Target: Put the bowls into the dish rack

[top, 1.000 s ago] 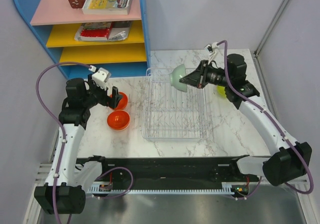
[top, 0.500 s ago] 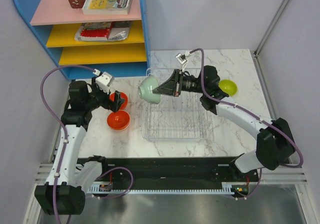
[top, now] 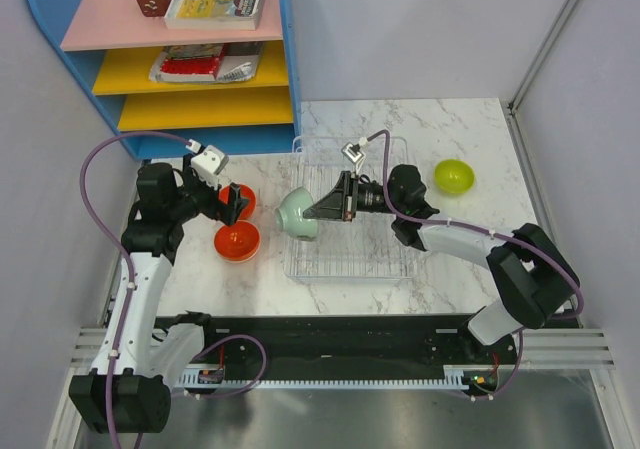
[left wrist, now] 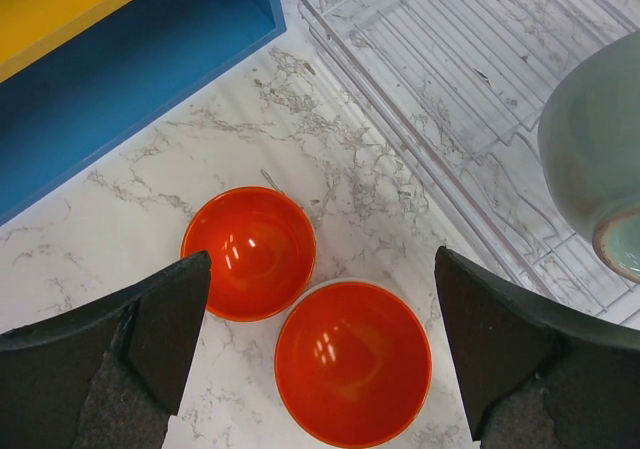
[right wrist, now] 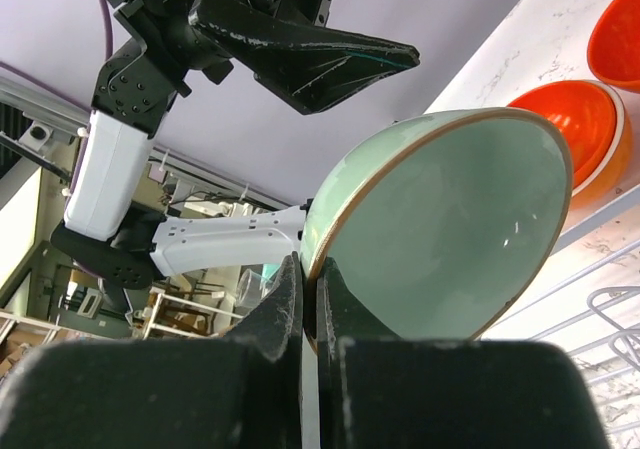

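My right gripper (top: 320, 212) (right wrist: 315, 281) is shut on the rim of a pale green bowl (top: 297, 214) (right wrist: 450, 229) (left wrist: 595, 149). It holds the bowl tipped on its side over the left edge of the wire dish rack (top: 365, 254) (left wrist: 450, 89). Two orange bowls (left wrist: 248, 253) (left wrist: 352, 362) sit upright side by side on the marble left of the rack (top: 238, 240). My left gripper (top: 231, 202) (left wrist: 320, 269) hovers above them, open and holding nothing. A yellow-green bowl (top: 453, 176) rests on the table right of the rack.
A blue shelf unit (top: 180, 59) with pink and yellow shelves, books and a small brown box stands at the back left, close behind the orange bowls. Grey walls enclose the table on the left, back and right.
The right arm has swung the green bowl from the rack's back edge leftward and nearer, to the rack's left side. The left gripper has stayed open over the orange bowls.
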Controlling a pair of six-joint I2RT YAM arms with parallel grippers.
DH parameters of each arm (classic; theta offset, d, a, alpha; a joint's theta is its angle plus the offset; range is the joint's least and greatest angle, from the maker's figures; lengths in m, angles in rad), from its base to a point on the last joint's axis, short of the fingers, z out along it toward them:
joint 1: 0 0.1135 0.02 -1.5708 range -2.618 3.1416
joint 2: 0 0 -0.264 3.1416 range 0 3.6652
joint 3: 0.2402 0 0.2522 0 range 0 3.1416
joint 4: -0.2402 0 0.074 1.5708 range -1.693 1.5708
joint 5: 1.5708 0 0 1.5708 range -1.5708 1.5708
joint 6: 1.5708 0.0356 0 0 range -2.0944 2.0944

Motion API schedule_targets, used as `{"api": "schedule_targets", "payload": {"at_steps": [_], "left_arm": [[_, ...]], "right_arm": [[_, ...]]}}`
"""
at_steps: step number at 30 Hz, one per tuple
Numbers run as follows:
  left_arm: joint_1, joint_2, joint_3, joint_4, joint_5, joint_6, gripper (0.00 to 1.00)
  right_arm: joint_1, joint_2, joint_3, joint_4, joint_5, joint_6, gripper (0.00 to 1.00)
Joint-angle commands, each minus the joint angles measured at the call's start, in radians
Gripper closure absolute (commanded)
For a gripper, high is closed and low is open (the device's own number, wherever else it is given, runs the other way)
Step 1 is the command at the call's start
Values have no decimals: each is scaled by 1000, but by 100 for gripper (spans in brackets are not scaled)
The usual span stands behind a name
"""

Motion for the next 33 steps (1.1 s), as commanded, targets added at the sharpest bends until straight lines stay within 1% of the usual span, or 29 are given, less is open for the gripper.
{"api": "schedule_targets", "payload": {"at_steps": [1, 7, 13, 17, 21, 27, 33], "left_arm": [[-4, -5, -3, 32, 12, 40, 0], [-4, -16, -18, 27, 0, 60, 0], [-4, -10, -32, 24, -7, 78, 0], [-2, -8, -32, 26, 9, 77, 0], [-4, -5, -35, 24, 18, 78, 0], [-4, 3, -32, 24, 7, 88, 0], [-2, 6, -38, 26, 0, 95, 0]], "right_arm": [[4, 10, -36, 281, 24, 74, 100], [1, 27, -76, 315, 31, 96, 100], [-32, 19, -111, 313, 52, 91, 100], [-55, 38, -122, 281, 75, 65, 100], [-65, 61, -128, 284, 87, 65, 100], [-73, 92, -145, 313, 109, 108, 100], [-85, 85, -179, 315, 153, 126, 100]]}}
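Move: Below the right hand, which already pinches the green bowl's rim, lies the dish rack; its middle is about 10 cm ahead, 9 cm to the right and some 19 cm down. The near red bowl sits roughly 18 cm left and 5 cm ahead of this hand, the far red bowl about 18 cm left and 14 cm ahead, both some 20 cm lower. From the empty left hand, the rack's middle is about 27 cm right, 5 cm ahead and 17 cm down. Lowering the green bowl towards the rack, the right hand sinks steadily by about 7 cm, at first almost straight down, then also easing some 3 cm forward and a little to the right, away from the red bowls. Its fingers stay shut on the rim, pointing left, while the wrist turns about 10 degrees clockwise and rolls its forward side down by about as much. ##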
